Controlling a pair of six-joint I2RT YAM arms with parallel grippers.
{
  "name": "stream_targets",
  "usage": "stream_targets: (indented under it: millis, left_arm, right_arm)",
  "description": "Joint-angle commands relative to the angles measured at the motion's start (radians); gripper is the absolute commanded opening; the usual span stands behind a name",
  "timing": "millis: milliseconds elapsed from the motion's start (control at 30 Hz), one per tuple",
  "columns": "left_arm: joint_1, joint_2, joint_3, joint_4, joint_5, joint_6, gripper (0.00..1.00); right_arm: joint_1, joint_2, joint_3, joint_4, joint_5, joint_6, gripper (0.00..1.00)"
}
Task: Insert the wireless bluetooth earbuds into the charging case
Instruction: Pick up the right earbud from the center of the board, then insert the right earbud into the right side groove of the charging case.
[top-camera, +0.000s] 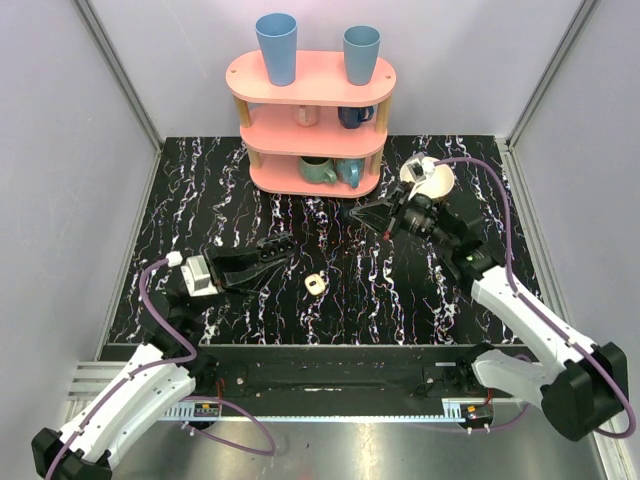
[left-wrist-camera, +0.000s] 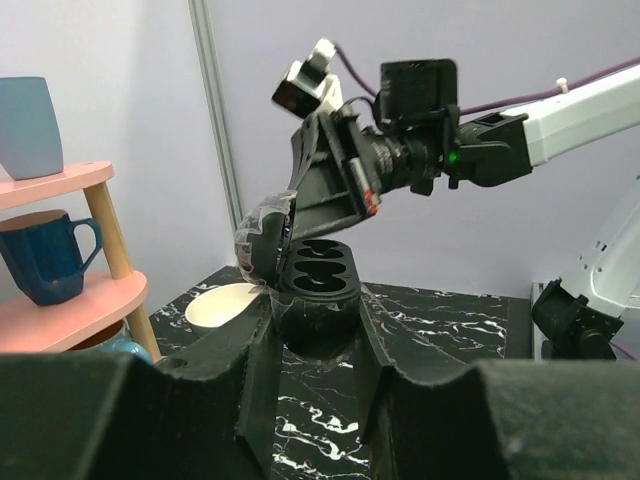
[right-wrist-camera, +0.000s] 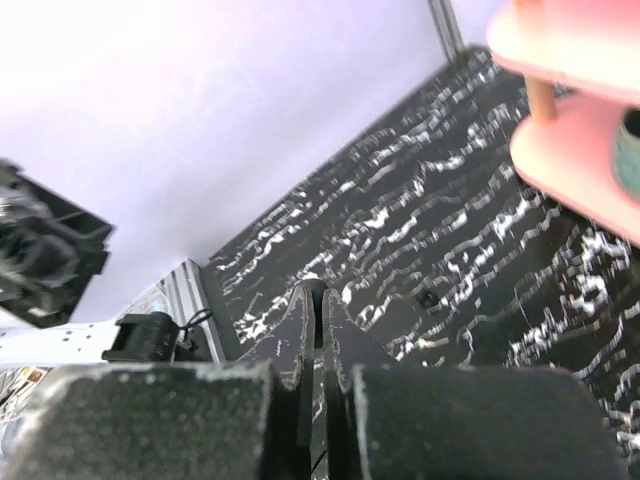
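Note:
My left gripper (top-camera: 275, 248) (left-wrist-camera: 315, 325) is shut on the black charging case (left-wrist-camera: 318, 285) with a row of oval hollows and a raised lid (left-wrist-camera: 262, 235), held just above the table at the left. A small cream-white thing lies on the marbled table between the arms, apart from both grippers. My right gripper (top-camera: 362, 213) (left-wrist-camera: 300, 200) (right-wrist-camera: 322, 292) hangs above the table right of centre, pointing left. Its jaws are shut, with a small black earbud between them.
A pink three-tier shelf (top-camera: 312, 110) with blue cups and mugs stands at the back centre. A round cream bowl (top-camera: 425, 175) (left-wrist-camera: 225, 305) sits behind the right gripper. Walls and metal posts close in the table's left, right and back sides.

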Motion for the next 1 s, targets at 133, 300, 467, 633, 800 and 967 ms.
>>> stream_targets:
  millis: [133, 300, 467, 633, 800, 967]
  left_arm:
    - [-0.003, 0.055, 0.027, 0.154, 0.026, -0.058, 0.00]
    - [-0.003, 0.077, 0.032, 0.164, 0.057, -0.072, 0.00]
    - [-0.003, 0.092, 0.041, 0.168, 0.084, -0.085, 0.00]
    - [-0.003, 0.112, 0.049, 0.181, 0.104, -0.104, 0.00]
    - [-0.003, 0.137, 0.066, 0.191, 0.138, -0.124, 0.00]
    - [-0.003, 0.158, 0.073, 0.220, 0.158, -0.143, 0.00]
  right_arm:
    - [-0.002, -0.058, 0.038, 0.296, -0.233, 0.053, 0.00]
    - [0.001, -0.058, 0.085, 0.378, -0.307, 0.080, 0.00]
    - [0.016, -0.037, 0.151, 0.390, -0.427, 0.090, 0.00]
    - [0.056, -0.026, 0.191, 0.393, -0.507, 0.034, 0.00]
    - [0.148, -0.020, 0.254, 0.166, -0.527, -0.217, 0.00]
    - [0.203, -0.014, 0.259, 0.104, -0.510, -0.344, 0.00]
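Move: The black charging case, held open in the left hand, lies about 13 cm back from the right hand, some 13 cm to its left and perhaps 4 cm higher. The white charging case is on the table about 2 cm back, 7 cm left and 29 cm below the right hand; the bowl is roughly 27 cm ahead, 21 cm right and 27 cm below it. From the left hand, the black earbud is about 13 cm ahead, 13 cm right and 4 cm lower. Back and up goes the right hand, some 13 cm back and 12 cm up, easing left only towards the end as the climb levels off. It carries the pinched black earbud towards the open black case, swinging counter-clockwise until the shut fingers point left and slightly up. The left hand keeps its grip on the case and eases about 2 cm right to meet it, turning slightly clockwise. ##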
